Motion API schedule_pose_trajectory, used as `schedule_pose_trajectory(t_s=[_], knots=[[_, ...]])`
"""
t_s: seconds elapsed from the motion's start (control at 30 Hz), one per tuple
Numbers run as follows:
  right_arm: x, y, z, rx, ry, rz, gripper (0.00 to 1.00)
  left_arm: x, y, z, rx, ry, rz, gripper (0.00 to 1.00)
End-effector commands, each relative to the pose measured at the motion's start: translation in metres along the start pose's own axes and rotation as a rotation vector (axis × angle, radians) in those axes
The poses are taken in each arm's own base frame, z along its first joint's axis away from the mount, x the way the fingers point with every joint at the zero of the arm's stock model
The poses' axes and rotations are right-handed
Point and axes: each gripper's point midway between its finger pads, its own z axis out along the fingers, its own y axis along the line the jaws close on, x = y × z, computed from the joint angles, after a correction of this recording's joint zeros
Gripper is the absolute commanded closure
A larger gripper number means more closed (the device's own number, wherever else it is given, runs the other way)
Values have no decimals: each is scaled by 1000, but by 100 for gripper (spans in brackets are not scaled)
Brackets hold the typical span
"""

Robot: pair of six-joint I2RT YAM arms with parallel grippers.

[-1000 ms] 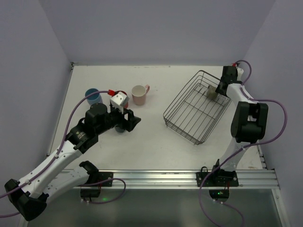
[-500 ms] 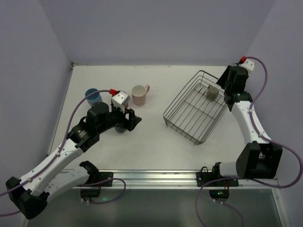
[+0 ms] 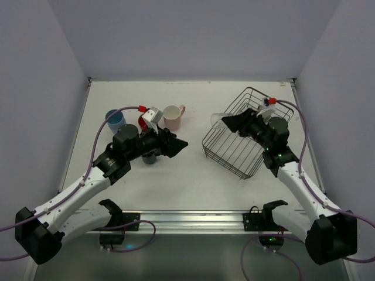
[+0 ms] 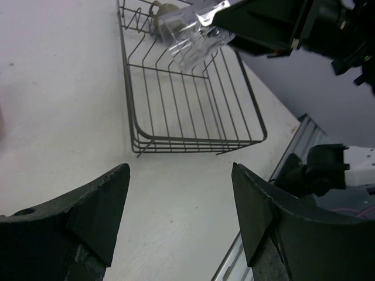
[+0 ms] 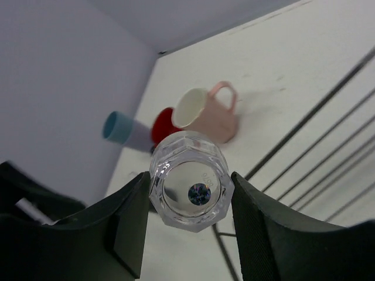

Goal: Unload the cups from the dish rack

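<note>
My right gripper (image 3: pixel 225 122) is shut on a clear faceted glass (image 3: pixel 217 119) and holds it tilted above the left end of the black wire dish rack (image 3: pixel 225 163). The right wrist view shows the glass (image 5: pixel 191 188) clamped between both fingers. An olive-grey mug (image 4: pixel 164 10) sits in the rack's far part, seen in the left wrist view. My left gripper (image 3: pixel 176 145) is open and empty, left of the rack. A pale pink mug (image 3: pixel 173 116), a light blue cup (image 3: pixel 115 119) and a red cup (image 5: pixel 164 126) stand on the table at the left. A dark blue cup (image 3: pixel 149 157) is partly hidden under the left arm.
White table with lilac walls at the back and sides. The left wrist view shows the rack (image 4: pixel 193 140) ahead of the open jaws, with the right gripper (image 4: pixel 263 23) and glass (image 4: pixel 193 41) over it. A metal rail (image 3: pixel 193 219) runs along the near edge.
My right arm has swung from the rack's far right corner to over its left end, now with the clear glass in its fingers. My left gripper has shifted slightly right, toward the rack.
</note>
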Motion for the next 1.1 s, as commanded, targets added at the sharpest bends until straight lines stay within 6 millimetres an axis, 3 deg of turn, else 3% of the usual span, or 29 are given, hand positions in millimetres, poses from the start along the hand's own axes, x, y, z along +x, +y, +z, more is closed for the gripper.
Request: schedule_pose_trajectory(t_s=[0.0,0.03,0.13,0.37,0.5,0.6,0.73,0.77,0.8,0.93,1.07], knots=[[23,71,-15,-352,76,107,85,-19,-27,11,149,-103,-99,25],[28,86,-19,-418,81,106,84,-15,-27,16,161,-89,-118,25],[47,98,-21,-498,132,153,84,-13,-30,27,198,-83,-171,25],[81,106,-17,-598,258,268,84,-7,-38,41,283,-69,-256,31],[86,112,-15,-642,273,303,84,-3,-40,42,302,-65,-273,40],[88,112,-12,-647,278,326,84,-4,-42,40,314,-71,-272,50],[92,116,-11,-650,293,334,82,-5,-41,39,303,-79,-263,87],[91,117,-10,-648,290,331,79,-5,-40,39,297,-83,-253,93],[94,116,-9,-635,301,335,62,-8,-40,36,293,-92,-244,100],[96,104,-6,-573,275,318,1,-8,-26,32,188,-81,-201,100],[94,88,-3,-488,257,290,1,-9,-6,20,36,-30,-68,100]])
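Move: The right hand already holds the clear cup by its base, rim pointing outward. The left gripper it goes to is about 19 cm to its left, 10 cm back and level; the dish rack's middle is some 12 cm right, straight below by 20 cm. From the open left hand, the clear cup is about 12 cm ahead, 17 cm right, level; the pink mug is 18 cm ahead, 3 cm left, and the dark blue cup 12 cm left, level fore-and-aft, both some 21 cm below. The right hand swings the clear cup leftward about 12 cm and back some 8 cm at near-constant height, off the rack towards the left gripper, turning counter-clockwise by some 30 degrees and rolling its left side up, while the left hand reaches 5 cm right to meet it, tipping its left side down. The left fingers close on the cup's wall at the rim end, then the right fingers open wide and let go of the base, and the left hand starts back left by a centimetre or two with the cup. ##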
